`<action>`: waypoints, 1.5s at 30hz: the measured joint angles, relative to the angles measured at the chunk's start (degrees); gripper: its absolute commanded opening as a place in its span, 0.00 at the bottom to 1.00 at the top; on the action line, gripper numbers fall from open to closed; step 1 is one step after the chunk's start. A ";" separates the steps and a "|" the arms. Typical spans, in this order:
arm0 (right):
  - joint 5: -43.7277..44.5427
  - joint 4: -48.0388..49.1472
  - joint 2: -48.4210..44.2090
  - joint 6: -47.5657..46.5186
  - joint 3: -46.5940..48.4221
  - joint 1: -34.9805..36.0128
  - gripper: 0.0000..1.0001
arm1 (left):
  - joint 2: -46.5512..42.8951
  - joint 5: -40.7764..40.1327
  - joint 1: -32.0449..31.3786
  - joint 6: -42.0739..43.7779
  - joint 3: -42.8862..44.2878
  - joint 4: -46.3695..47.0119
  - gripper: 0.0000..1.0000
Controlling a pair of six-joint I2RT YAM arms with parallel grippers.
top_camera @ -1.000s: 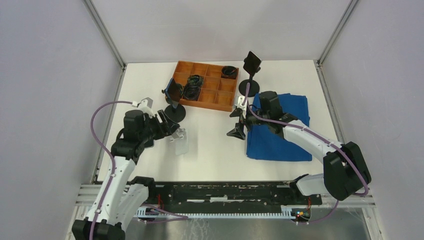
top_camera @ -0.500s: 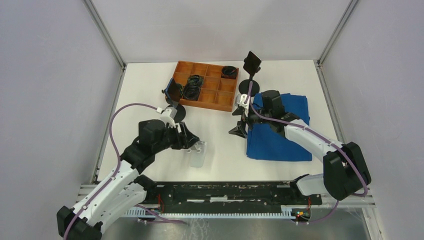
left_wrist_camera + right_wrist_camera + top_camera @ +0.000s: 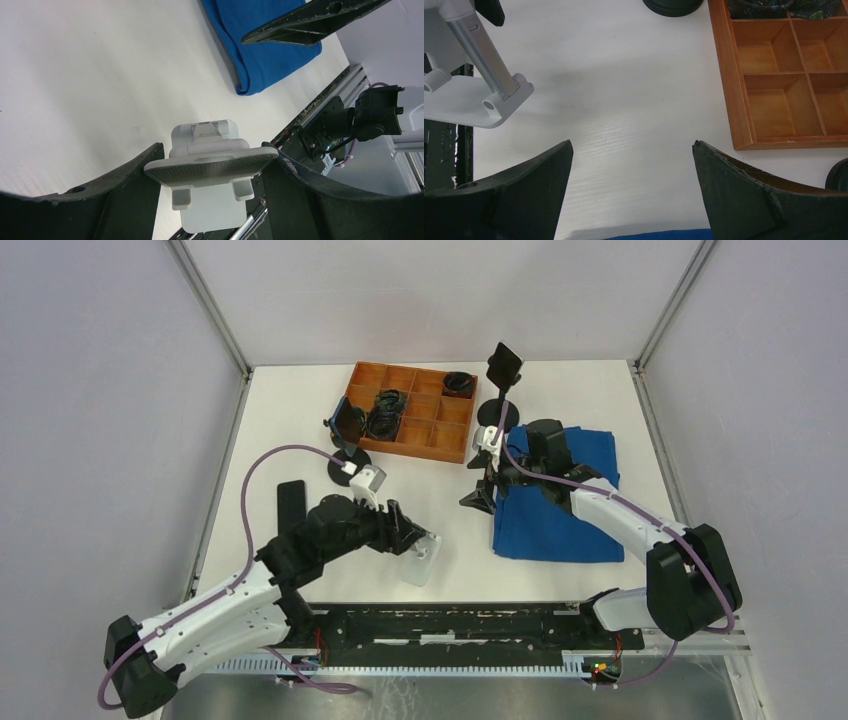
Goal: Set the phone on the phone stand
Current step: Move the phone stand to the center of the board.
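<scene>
My left gripper (image 3: pixel 413 543) is shut on the white phone stand (image 3: pixel 423 560) and holds it near the front middle of the table. In the left wrist view the stand's textured plate (image 3: pixel 210 167) is clamped between both black fingers (image 3: pixel 127 192), and the gripper (image 3: pixel 210 162) hangs over the white table. A flat black phone (image 3: pixel 291 503) lies on the table at the left, behind my left arm. My right gripper (image 3: pixel 479 490) is open and empty beside the blue cloth's left edge. In the right wrist view that gripper (image 3: pixel 631 150) faces bare table, with the stand (image 3: pixel 471 95) at the upper left.
An orange compartment tray (image 3: pixel 412 410) with black items sits at the back centre. Two black holders on round bases stand near it, one (image 3: pixel 347 432) to its left and one (image 3: pixel 503 370) to its right. A blue cloth (image 3: pixel 560 500) lies at the right. The metal rail runs along the front edge.
My left arm has swung right and toward the front, carrying the stand from the left side to the middle, which uncovered the phone. The right arm has hardly moved.
</scene>
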 measured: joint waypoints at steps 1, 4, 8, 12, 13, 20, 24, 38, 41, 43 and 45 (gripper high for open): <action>-0.02 0.02 0.00 0.00 0.00 -0.02 0.96 | 0.55 -0.92 -1.14 0.04 0.02 0.52 0.13; -0.02 0.00 0.00 0.00 0.00 -0.11 0.96 | 3.28 -3.61 -4.63 0.33 0.17 2.10 0.14; -0.02 0.00 0.00 0.00 0.00 -0.17 0.96 | 7.76 -7.10 -9.05 1.31 1.29 2.43 0.14; -0.02 0.00 0.00 -0.02 0.00 -0.33 0.96 | 12.20 -10.47 -12.46 2.38 3.28 2.75 0.15; -0.02 0.00 0.00 0.00 0.00 -0.33 0.96 | 13.60 -11.54 -13.20 2.54 4.02 2.82 0.15; -0.04 0.00 0.00 -0.02 0.00 -0.37 0.96 | 21.99 -16.50 -15.54 4.50 7.96 3.39 0.16; -0.04 0.00 0.00 -0.02 0.00 -0.48 0.97 | 24.50 -19.17 -15.72 5.42 9.14 3.43 0.16; -0.07 0.00 0.00 -0.02 0.00 -0.63 0.97 | 29.00 -29.16 -15.87 5.99 11.43 3.48 0.18; -0.07 0.00 0.00 -0.02 0.00 -0.63 0.96 | 30.47 -31.26 -15.87 6.03 12.11 3.48 0.20; -0.07 0.00 0.00 -0.02 0.00 -0.63 0.97 | 31.50 -32.57 -15.87 6.05 12.76 3.48 0.20; -0.07 0.00 0.00 -0.02 0.00 -0.63 0.97 | 33.03 -34.01 -15.87 6.08 13.70 3.52 0.22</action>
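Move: My left hand holds the white phone stand. The middle of the board, where the stand is headed, is about 15 cm ahead, 4 cm right and some 17 cm below. The wooden organizer lies straight ahead, roughly 33 cm out. The black stand is about 20 cm ahead and 15 cm left, and the blue cloth 14 cm ahead and 30 cm right. From my idle right hand, that middle spot lies about 5 cm ahead, 7 cm left and 15 cm below. Keeping the white stand pinched, I swing my left hand right and down, about 5 cm each way and at first a touch back. Then I curve forward some 6 cm towards the organizer and the middle of the board, still easing slightly lower. Meanwhile my wrist rolls about 25 degrees, so the fingers dip more steeply and the stand's base levels towards the tabletop. ##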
